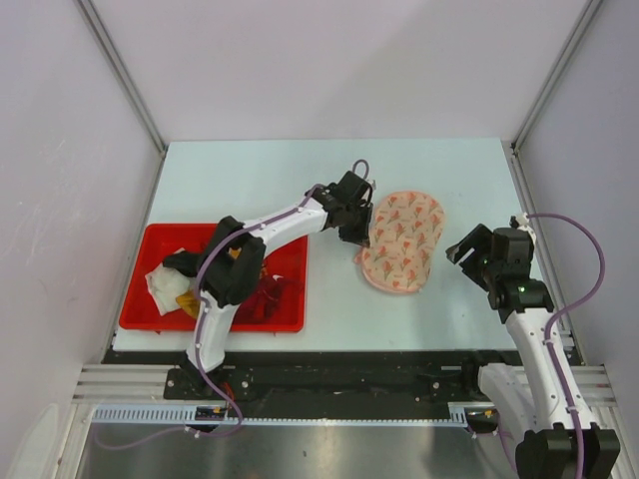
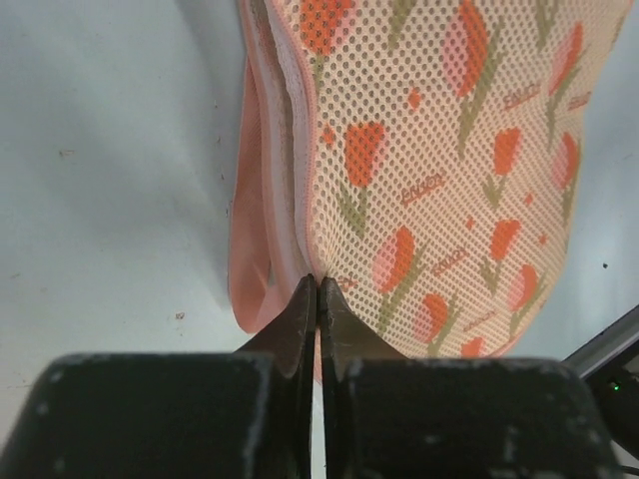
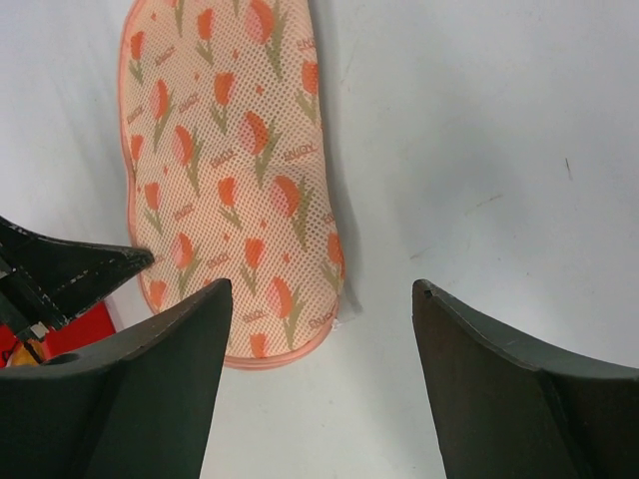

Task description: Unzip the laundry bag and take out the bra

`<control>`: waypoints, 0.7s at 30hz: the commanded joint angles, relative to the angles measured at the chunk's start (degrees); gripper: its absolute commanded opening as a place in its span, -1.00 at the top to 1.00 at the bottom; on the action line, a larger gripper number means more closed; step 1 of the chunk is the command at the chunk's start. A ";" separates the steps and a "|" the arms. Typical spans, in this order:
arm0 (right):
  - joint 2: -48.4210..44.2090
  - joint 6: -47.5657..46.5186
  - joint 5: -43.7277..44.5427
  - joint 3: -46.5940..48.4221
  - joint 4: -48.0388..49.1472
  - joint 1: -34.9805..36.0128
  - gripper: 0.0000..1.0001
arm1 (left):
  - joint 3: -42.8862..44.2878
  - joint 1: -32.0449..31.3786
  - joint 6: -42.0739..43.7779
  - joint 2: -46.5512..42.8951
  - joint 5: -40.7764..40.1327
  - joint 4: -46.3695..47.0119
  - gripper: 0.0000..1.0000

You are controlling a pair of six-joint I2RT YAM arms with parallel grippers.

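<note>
The laundry bag [image 1: 403, 239] lies flat on the table, pale pink mesh with an orange tulip print, and fills much of the left wrist view [image 2: 449, 150] and the right wrist view [image 3: 230, 160]. My left gripper [image 1: 359, 237] sits at the bag's left edge, its jaws pressed together on the rim seam [image 2: 318, 282]. The zip pull is hidden between them. My right gripper [image 1: 465, 249] hovers open to the right of the bag, over bare table [image 3: 321, 286]. The bra is not visible.
A red tray [image 1: 150, 299] at the table's left front holds a white cloth [image 1: 165, 284], a dark red garment [image 1: 265, 296] and something yellow [image 1: 188, 299]. The left arm reaches over the tray. White walls surround the pale table [image 1: 260, 180].
</note>
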 commanded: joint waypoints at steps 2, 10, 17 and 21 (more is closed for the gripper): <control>-2.71 0.98 -0.47 0.56 0.97 -0.55 -0.53 | 4.04 -1.71 3.92 -8.54 -2.83 -1.51 0.99; -11.93 4.31 7.26 0.56 -1.15 -2.58 -0.50 | 11.86 -8.91 8.14 -9.52 -1.61 -4.16 0.99; -19.94 8.27 15.79 0.48 -6.94 -3.28 -0.49 | 18.01 -13.75 8.32 -3.02 9.46 -1.17 0.99; -23.10 9.33 19.74 0.30 -10.19 -3.28 -0.49 | 22.22 -15.68 9.10 2.42 11.14 -1.95 0.99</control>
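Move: The left hand is already shut on the laundry bag's left rim, the bag's middle lying about 11 cm to its right, about level ahead and some 2 cm lower. Back to its left are the red bin, centred roughly 43 cm left and 10 cm back, and the dark red cloth inside, about 28 cm left and 14 cm back. From the open right hand the bag's middle is about 9 cm ahead, 15 cm left and 10 cm below. Up first, then across to the right and back towards the robot, the left hand carries the pinched rim of the bag's printed top some 13 cm high and 12 cm over the bag, turning about 25 degrees clockwise with its grip kept. The right hand, empty and still open, backs off up and to the right, away from the bag. ##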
